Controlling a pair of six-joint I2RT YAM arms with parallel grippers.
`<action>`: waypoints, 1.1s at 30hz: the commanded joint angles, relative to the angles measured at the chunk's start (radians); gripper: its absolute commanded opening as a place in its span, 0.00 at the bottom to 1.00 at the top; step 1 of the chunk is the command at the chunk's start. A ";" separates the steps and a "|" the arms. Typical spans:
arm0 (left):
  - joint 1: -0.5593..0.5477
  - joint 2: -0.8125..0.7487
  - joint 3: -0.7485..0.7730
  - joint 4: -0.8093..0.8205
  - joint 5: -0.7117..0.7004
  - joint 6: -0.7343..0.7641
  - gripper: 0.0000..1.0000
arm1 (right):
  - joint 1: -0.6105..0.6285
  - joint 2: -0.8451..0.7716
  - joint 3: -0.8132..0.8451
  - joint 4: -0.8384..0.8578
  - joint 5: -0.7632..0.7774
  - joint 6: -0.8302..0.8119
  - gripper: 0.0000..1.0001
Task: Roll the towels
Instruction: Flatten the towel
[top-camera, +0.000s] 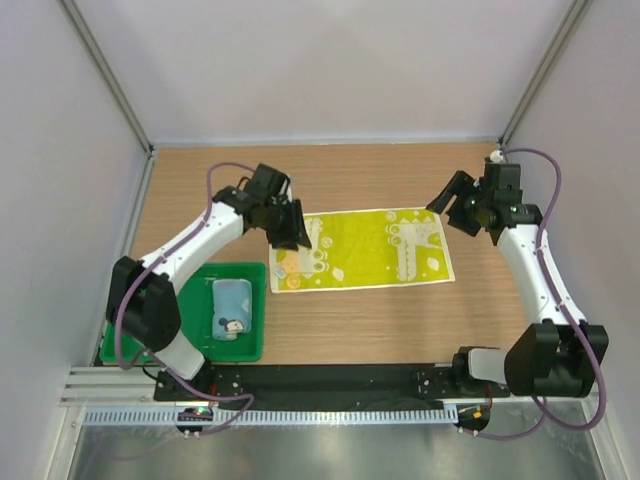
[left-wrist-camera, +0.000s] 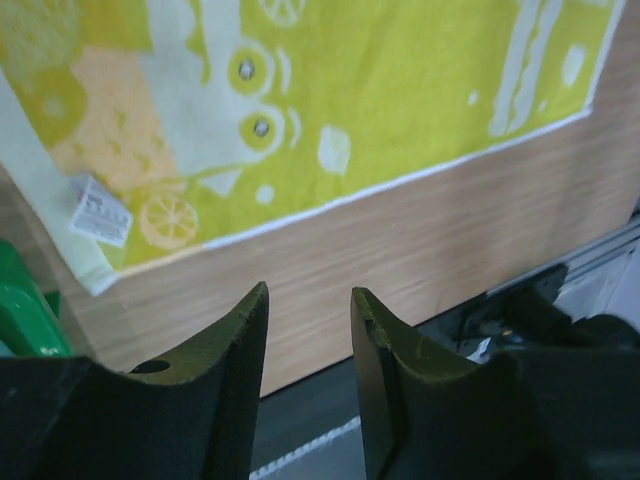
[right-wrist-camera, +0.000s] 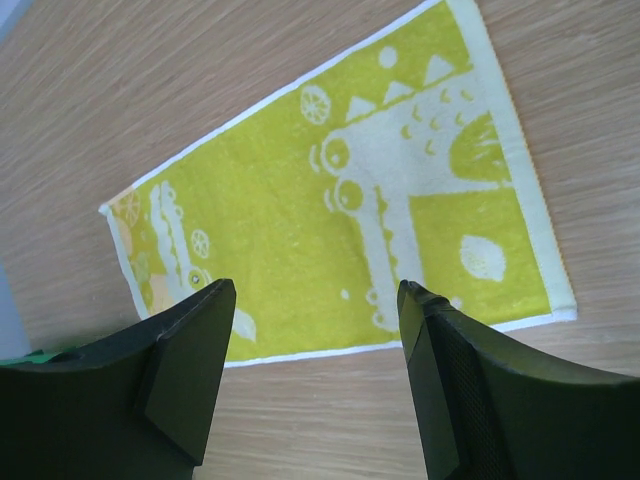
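Note:
A yellow-green towel (top-camera: 360, 248) with pale cream and orange print lies spread flat on the wooden table; it also fills the left wrist view (left-wrist-camera: 350, 100) and the right wrist view (right-wrist-camera: 350, 200). My left gripper (top-camera: 295, 238) hovers over its left end, open, with nothing between the fingers (left-wrist-camera: 310, 292). My right gripper (top-camera: 452, 210) hangs above and just beyond the towel's right end, open wide and holding nothing (right-wrist-camera: 318, 285). A light blue towel (top-camera: 232, 305) lies rolled up inside the green tray.
The green tray (top-camera: 190, 290) sits at the near left beside the left arm's base, and its corner shows in the left wrist view (left-wrist-camera: 20, 310). White walls enclose the table on three sides. A black rail (top-camera: 330, 380) runs along the near edge.

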 joint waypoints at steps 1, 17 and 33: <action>-0.064 -0.088 -0.147 -0.016 -0.071 -0.021 0.40 | 0.014 -0.075 -0.067 0.062 -0.066 0.020 0.72; -0.109 -0.140 -0.399 -0.068 -0.139 -0.050 0.40 | 0.049 -0.106 -0.137 0.088 -0.096 0.041 0.72; -0.003 -0.187 -0.387 -0.224 -0.312 0.019 0.41 | 0.056 -0.104 -0.174 0.099 -0.082 0.018 0.70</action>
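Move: The green bin's right rim is what the left hand heads for: some 16 cm back, 8 cm to its left and about 12 cm below. The rolled blue towel in the bin lies roughly 15 cm back and 14 cm left of that hand; the yellow towel's near-left corner is about 9 cm back and 5 cm left, both well below. From the right hand the rim is about 19 cm back and 40 cm left, some 15 cm lower. Back and down first, the left hand leaves its place over the yellow towel, then sinks beside the green bin's right wall and sweeps about 6 cm left, pushing the bin's rim along with its left finger. The wrist turns some 25 degrees until the half-open fingers point straight down. The right hand eases a few centimetres back, left and down, staying open. ##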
